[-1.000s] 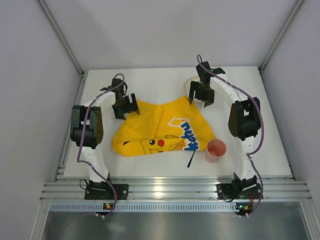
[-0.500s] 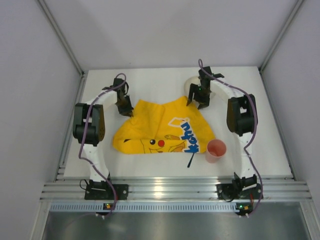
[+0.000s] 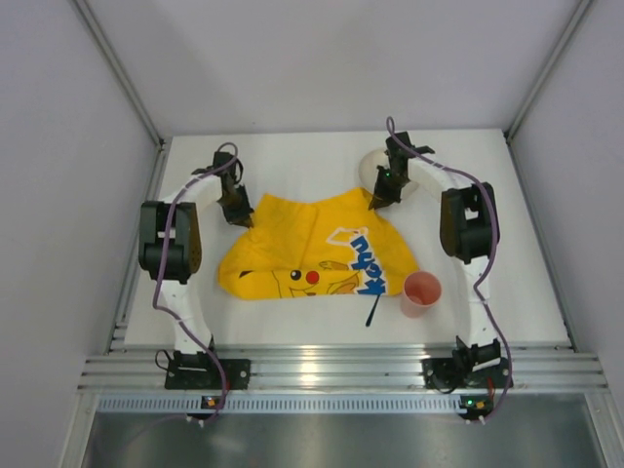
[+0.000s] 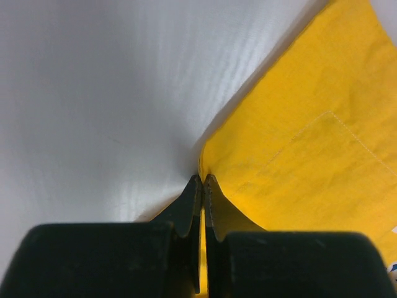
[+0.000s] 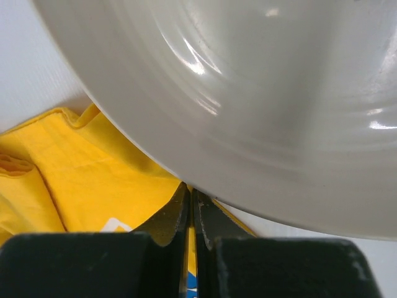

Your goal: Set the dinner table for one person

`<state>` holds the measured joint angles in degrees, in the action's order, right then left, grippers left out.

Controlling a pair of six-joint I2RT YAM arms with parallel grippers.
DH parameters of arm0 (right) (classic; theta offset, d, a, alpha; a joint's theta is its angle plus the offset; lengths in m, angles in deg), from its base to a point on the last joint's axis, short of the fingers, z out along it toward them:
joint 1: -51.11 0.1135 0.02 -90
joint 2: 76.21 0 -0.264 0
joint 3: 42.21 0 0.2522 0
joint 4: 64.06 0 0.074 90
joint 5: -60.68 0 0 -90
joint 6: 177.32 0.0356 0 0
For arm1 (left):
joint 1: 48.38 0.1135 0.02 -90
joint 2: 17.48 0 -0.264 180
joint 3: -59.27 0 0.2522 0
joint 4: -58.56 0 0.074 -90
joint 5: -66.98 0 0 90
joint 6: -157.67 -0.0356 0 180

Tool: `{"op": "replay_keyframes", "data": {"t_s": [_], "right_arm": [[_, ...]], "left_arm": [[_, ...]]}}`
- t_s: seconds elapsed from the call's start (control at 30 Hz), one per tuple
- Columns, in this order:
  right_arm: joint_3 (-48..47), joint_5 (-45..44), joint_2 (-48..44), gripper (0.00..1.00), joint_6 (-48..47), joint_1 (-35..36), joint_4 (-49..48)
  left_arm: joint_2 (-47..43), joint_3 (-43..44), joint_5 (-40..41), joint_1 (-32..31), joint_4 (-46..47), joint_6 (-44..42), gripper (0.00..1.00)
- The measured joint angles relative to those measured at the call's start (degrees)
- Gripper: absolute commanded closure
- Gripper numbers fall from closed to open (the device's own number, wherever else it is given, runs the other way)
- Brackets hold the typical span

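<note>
The yellow Pikachu-print cloth [image 3: 312, 249] lies rumpled on the white dinner table [image 3: 312, 156]. My left gripper [image 3: 241, 216] is shut on the cloth's far left corner; in the left wrist view the yellow cloth [image 4: 310, 143] runs between the closed tips of that gripper [image 4: 202, 179], low over the table [image 4: 93, 93]. My right gripper [image 3: 375, 202] is shut on the far right corner. In the right wrist view its tips [image 5: 190, 188] pinch the cloth [image 5: 93, 167] right under the rim of a cream plate [image 5: 260, 93].
The plate [image 3: 370, 168] sits at the back right, partly hidden by the right arm. A pink cup [image 3: 421, 292] stands at the cloth's near right edge, with a thin black utensil [image 3: 373, 310] beside it. The ribbed aluminium rail [image 3: 331, 369] runs along the near edge.
Both grippers were open above the cloth's far corners. They have come down and shut on those corners. The cloth, cup and plate have barely shifted.
</note>
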<state>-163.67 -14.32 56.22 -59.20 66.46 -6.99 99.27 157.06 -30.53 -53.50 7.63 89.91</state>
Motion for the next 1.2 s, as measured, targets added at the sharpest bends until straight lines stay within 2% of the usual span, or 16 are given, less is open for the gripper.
{"op": "replay_keyframes", "data": {"t_s": [0.13, 0.37, 0.57, 0.8, 0.87, 0.9, 0.93, 0.97, 1.0, 1.07, 1.1, 1.17, 1.2], "right_arm": [[-0.2, -1.5, 0.0, 1.0, 1.9, -0.4, 0.6], [-3.1, -8.4, 0.4, 1.0, 3.2, -2.2, 5.2], [-7.3, -8.3, 2.9, 1.0, 5.2, -2.6, 7.2], [-15.1, -6.6, 7.6, 1.0, 6.8, -2.5, 8.3], [-15.4, -6.5, 7.7, 1.0, 7.0, -2.5, 8.4], [-15.4, -6.6, 7.7, 1.0, 7.0, -2.5, 8.4], [-15.4, -6.6, 7.7, 0.96, 6.9, -2.5, 8.5], [-15.3, -7.0, 7.7, 0.89, 6.9, -2.5, 8.5], [-15.1, -7.3, 7.6, 0.76, 6.8, -2.5, 8.3], [-13.4, -7.9, 6.4, 0.66, 6.6, -2.5, 7.3], [-12.3, -8.3, 5.7, 0.52, 6.5, -2.5, 6.8], [-10.3, -8.7, 4.0, 0.48, 6.4, -2.7, 6.0], [-9.3, -9.2, 3.3, 0.43, 6.3, -2.7, 5.6]], "left_arm": [[0.2, 0.7, 1.1, 4.4, -1.4, -0.6, 1.0], [2.6, 5.0, 8.3, 11.1, -3.9, -1.2, 1.0], [4.5, 8.3, 8.5, 13.1, -5.5, -0.7, 1.0], [9.4, 16.2, 7.1, 14.6, -6.7, -0.7, 1.0], [10.6, 18.0, 6.4, 14.7, -6.6, -0.7, 0.83], [10.8, 18.3, 5.8, 14.8, -6.3, -0.7, 0.62], [10.8, 18.2, 5.4, 14.9, -6.0, -1.0, 0.49], [10.5, 17.9, 5.0, 15.0, -5.5, -1.0, 0.15], [10.1, 17.3, 4.5, 15.0, -4.6, -1.2, 0.02], [7.7, 14.6, 3.8, 15.2, -2.0, -0.3, 0.02], [6.5, 13.0, 3.5, 15.3, -1.1, -0.1, 0.02], [3.8, 9.1, 3.0, 15.6, -0.2, 0.5, 0.02], [2.9, 7.5, 2.7, 15.7, 0.0, 0.7, 0.02]]}}
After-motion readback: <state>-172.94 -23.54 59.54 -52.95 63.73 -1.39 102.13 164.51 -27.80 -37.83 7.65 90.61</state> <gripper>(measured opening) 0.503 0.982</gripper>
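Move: Both hands already pinch the yellow cloth by its far side edges, just above the table; its middle is about 7 cm back and 20 cm right of the left hand. Open table for the left edge lies some 6 cm ahead and 14 cm left of that hand, the fork about 19 cm back, 15 cm left. From the right hand the plate's middle is roughly 11 cm ahead, 7 cm right; the cup 25 cm back, 11 cm right. Keeping its pinch, the left hand drags the cloth's edge about 13 cm left over the table, turning some 15 degrees counter-clockwise, then forward 5 cm, and opens wide, rising slightly and easing back. The right hand, still pinching, pulls its edge about 4 cm right against the left's pull, then forward along the table against the plate's near rim, and half opens. ##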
